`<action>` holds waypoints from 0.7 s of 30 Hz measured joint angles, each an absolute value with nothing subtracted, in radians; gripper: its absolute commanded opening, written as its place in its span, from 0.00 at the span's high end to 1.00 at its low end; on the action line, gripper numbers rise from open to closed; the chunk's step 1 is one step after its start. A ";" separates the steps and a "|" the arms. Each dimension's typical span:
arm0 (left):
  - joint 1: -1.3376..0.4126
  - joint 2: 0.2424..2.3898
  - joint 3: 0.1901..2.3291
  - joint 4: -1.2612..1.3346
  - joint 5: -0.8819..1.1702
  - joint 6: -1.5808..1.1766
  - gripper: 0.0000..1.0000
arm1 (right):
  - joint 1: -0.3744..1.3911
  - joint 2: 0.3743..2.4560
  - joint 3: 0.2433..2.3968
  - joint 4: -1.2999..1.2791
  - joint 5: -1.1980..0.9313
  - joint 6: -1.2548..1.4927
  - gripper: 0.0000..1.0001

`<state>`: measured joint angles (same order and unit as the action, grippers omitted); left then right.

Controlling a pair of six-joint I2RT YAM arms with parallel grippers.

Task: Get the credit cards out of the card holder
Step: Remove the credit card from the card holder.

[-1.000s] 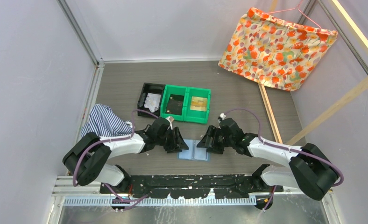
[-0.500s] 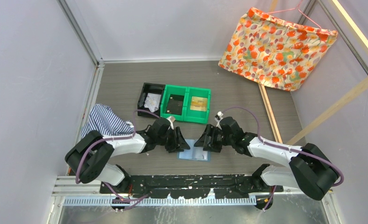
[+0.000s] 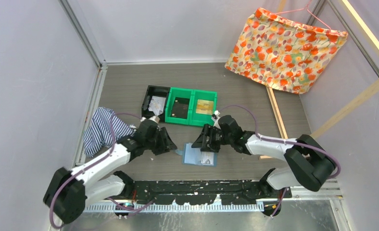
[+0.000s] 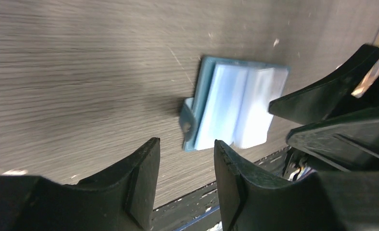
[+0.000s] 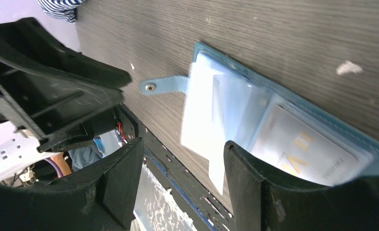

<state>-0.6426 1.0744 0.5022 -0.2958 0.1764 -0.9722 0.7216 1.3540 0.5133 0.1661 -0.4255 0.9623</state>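
Observation:
The card holder (image 3: 199,156) lies open on the table near the front edge, teal outside and pale blue inside, its closing tab (image 5: 163,85) pointing left. A whitish credit card (image 5: 303,144) with yellow marks sits inside a clear sleeve on its right half. No dark card shows in the holder. My right gripper (image 3: 200,142) hovers open just over the holder's far edge, and its fingers (image 5: 247,173) straddle the loose sleeves without holding them. My left gripper (image 3: 172,144) stands open and empty to the left of the holder (image 4: 235,108), apart from it.
Two joined green bins (image 3: 191,107) and a black bin (image 3: 155,102) stand behind the holder. A striped cloth (image 3: 103,129) lies at the left wall. A floral cloth (image 3: 284,48) hangs at the back right, beside a slanted wooden frame (image 3: 351,103).
My left arm has drawn back to the left, away from the holder. My right gripper has moved left and now reaches over the holder's far edge. The holder stays open.

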 measured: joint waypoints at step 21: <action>-0.527 0.802 0.594 -0.524 0.211 -0.974 0.55 | 0.734 1.309 0.579 0.132 -0.405 0.920 0.34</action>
<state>-0.5270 0.8017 0.5938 -0.5243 0.2111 -0.9741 0.7341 1.3094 0.5793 0.1322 -0.4053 0.9203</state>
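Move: The right hand, fingers open, hovers over the opened card holder; the half-turned clear page lies about 2 cm to its left, 2 cm back and 3 cm down. The remaining card, in the holder's right half, is some 4 cm to its right and 4 cm back, with the green tray about 16 cm ahead and 2 cm left. From the left hand the page lies about 7 cm right and 3 cm back, and the holder's strap only 3 cm right and 2 cm back, all roughly 3 cm below. The right hand carries on left and down by about 3 cm each way, bringing its open fingers down over the clear page to lay it onto the holder's left half, then reverses and lifts quickly, some 6 cm up from its lowest point, with a little drift back to the right. Meanwhile the left hand, already free of the holder, draws off left and upwards to end about 7 cm higher, easing back right late on, its half-open fingers scarcely changing and its wrist turning only slightly. ##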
